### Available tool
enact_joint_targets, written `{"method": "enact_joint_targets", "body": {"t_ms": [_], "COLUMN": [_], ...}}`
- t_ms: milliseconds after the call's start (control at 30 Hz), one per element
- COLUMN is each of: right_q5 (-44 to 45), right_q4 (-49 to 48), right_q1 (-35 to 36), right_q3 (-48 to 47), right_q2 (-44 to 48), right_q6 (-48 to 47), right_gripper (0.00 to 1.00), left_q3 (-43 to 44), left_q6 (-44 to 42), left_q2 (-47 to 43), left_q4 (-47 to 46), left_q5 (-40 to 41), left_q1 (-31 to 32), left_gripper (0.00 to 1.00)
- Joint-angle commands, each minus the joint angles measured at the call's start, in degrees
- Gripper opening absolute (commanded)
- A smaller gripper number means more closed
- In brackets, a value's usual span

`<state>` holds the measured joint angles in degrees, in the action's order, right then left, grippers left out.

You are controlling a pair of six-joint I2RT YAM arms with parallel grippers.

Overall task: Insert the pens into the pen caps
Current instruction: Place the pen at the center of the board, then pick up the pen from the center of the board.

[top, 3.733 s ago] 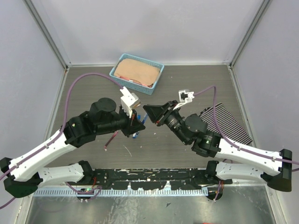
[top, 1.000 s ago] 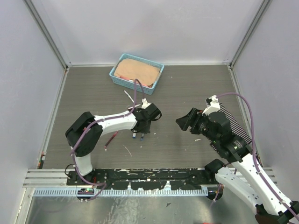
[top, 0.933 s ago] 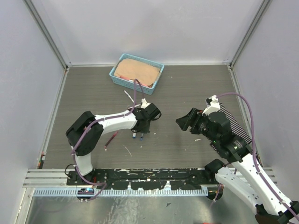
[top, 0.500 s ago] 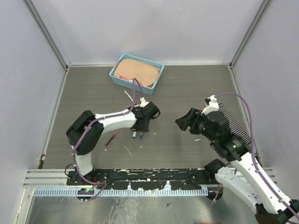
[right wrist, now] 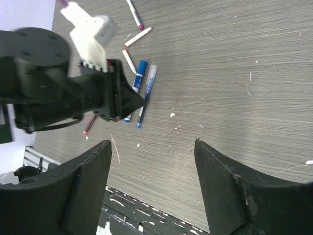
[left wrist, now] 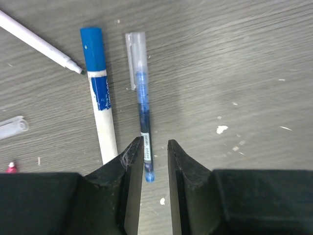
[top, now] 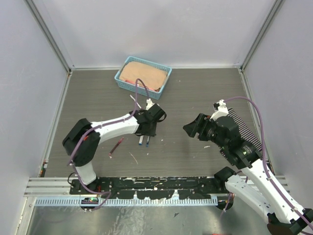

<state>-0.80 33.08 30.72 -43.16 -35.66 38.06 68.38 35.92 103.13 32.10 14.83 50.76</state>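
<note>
A thin blue pen (left wrist: 143, 105) with a clear cap (left wrist: 135, 49) lies flat on the table, its tail end between the fingers of my left gripper (left wrist: 154, 147). The jaws stand a little apart and do not clamp it. Beside it lies a white-barrelled pen (left wrist: 106, 125) wearing a blue pen cap (left wrist: 93, 46). From above, both pens (top: 144, 142) lie just below the left gripper (top: 146, 130). A bare white pen (left wrist: 36, 43) and a loose clear cap (left wrist: 12, 128) lie to the left. My right gripper (right wrist: 151, 142) hovers open and empty to the right (top: 189, 128).
A blue basket (top: 124, 81) holding a tan object stands at the back. A striped mat (top: 247, 132) lies under the right arm. A maroon pen (top: 116, 146) lies left of the pair, and a white pen (top: 133, 101) lies behind the left gripper. Small white scraps dot the table.
The left gripper's jaws have parted from shut over the blue pen, which still rests on the table. Its arm has moved well down and sideways. The right arm has moved down and aside.
</note>
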Motion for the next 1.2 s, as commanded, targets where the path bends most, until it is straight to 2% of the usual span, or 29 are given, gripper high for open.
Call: {"method": "enact_joint_targets", "body": {"t_ms": [0, 133, 233, 433, 600, 667, 867, 967, 1167], "right_q5": [0.07, -0.05, -0.77, -2.58, -4.15, -4.59, -4.67, -5.09, -5.41], "right_q4": [-0.63, -0.77, -1.12, -2.41, -3.66, -3.89, -3.64, -3.62, -3.47], "right_q1": [-0.19, -0.14, -0.14, -0.13, -0.13, -0.13, -0.13, -0.13, -0.10], "right_q3": [-1.57, -1.60, -1.59, -1.15, -1.12, -1.06, -0.81, -0.62, -0.59], "right_q2": [0.15, -0.09, -0.57, -2.20, -3.73, -3.95, -3.33, -3.30, -3.14], "right_q6": [-1.53, -1.76, -2.13, -3.23, -3.73, -3.86, -4.08, -4.16, -4.53], "right_gripper": [0.74, 0.73, 0.74, 0.74, 0.74, 0.74, 0.74, 0.74, 0.74], "left_q3": [2.95, 3.41, 2.06, -10.68, -19.02, -19.89, -18.73, -19.13, -24.69], "left_q6": [-4.53, -8.56, -8.55, -8.17, -6.94, -6.34, -3.91, -2.10, 0.28], "left_q2": [-9.11, -14.21, -18.58, -32.72, -39.29, -39.20, -31.81, -30.86, -27.77], "left_q4": [-0.29, 3.90, 11.86, 14.92, 16.06, 15.42, 16.65, 15.59, 8.85], "left_q5": [0.58, 2.44, 5.60, -0.92, -1.76, -3.39, 0.62, 2.14, -2.89], "left_q1": [-0.18, -0.76, -2.91, -11.23, -13.88, -13.99, -14.54, -15.17, -19.11], "left_gripper": [0.34, 0.39, 0.43, 0.46, 0.50, 0.50, 0.51, 0.54, 0.59]}}
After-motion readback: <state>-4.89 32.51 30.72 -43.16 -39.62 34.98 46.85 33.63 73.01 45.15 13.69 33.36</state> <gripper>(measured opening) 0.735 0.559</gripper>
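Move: The left hand has already let go of the blue pen, whose middle lies about 2 cm ahead of it and 2 cm below. The red pen is some 16 cm to its left, about 4 cm nearer the base and 2 cm lower. On that side of the hand the blue marker lies 3 cm left and 2 cm ahead, the clear cap 12 cm left and 3 cm ahead. From the right hand the red pen is about 38 cm left, level fore and aft, and 20 cm below. Heading for the red pen, the empty left hand first lifts almost straight up off the blue pen by some 12 cm, then swings about 17 cm left and around 5 cm back, over the marker, sinking about 9 cm on the way. The fingers spread wider and the wrist turns about 15 degrees counter-clockwise; no touch yet. ##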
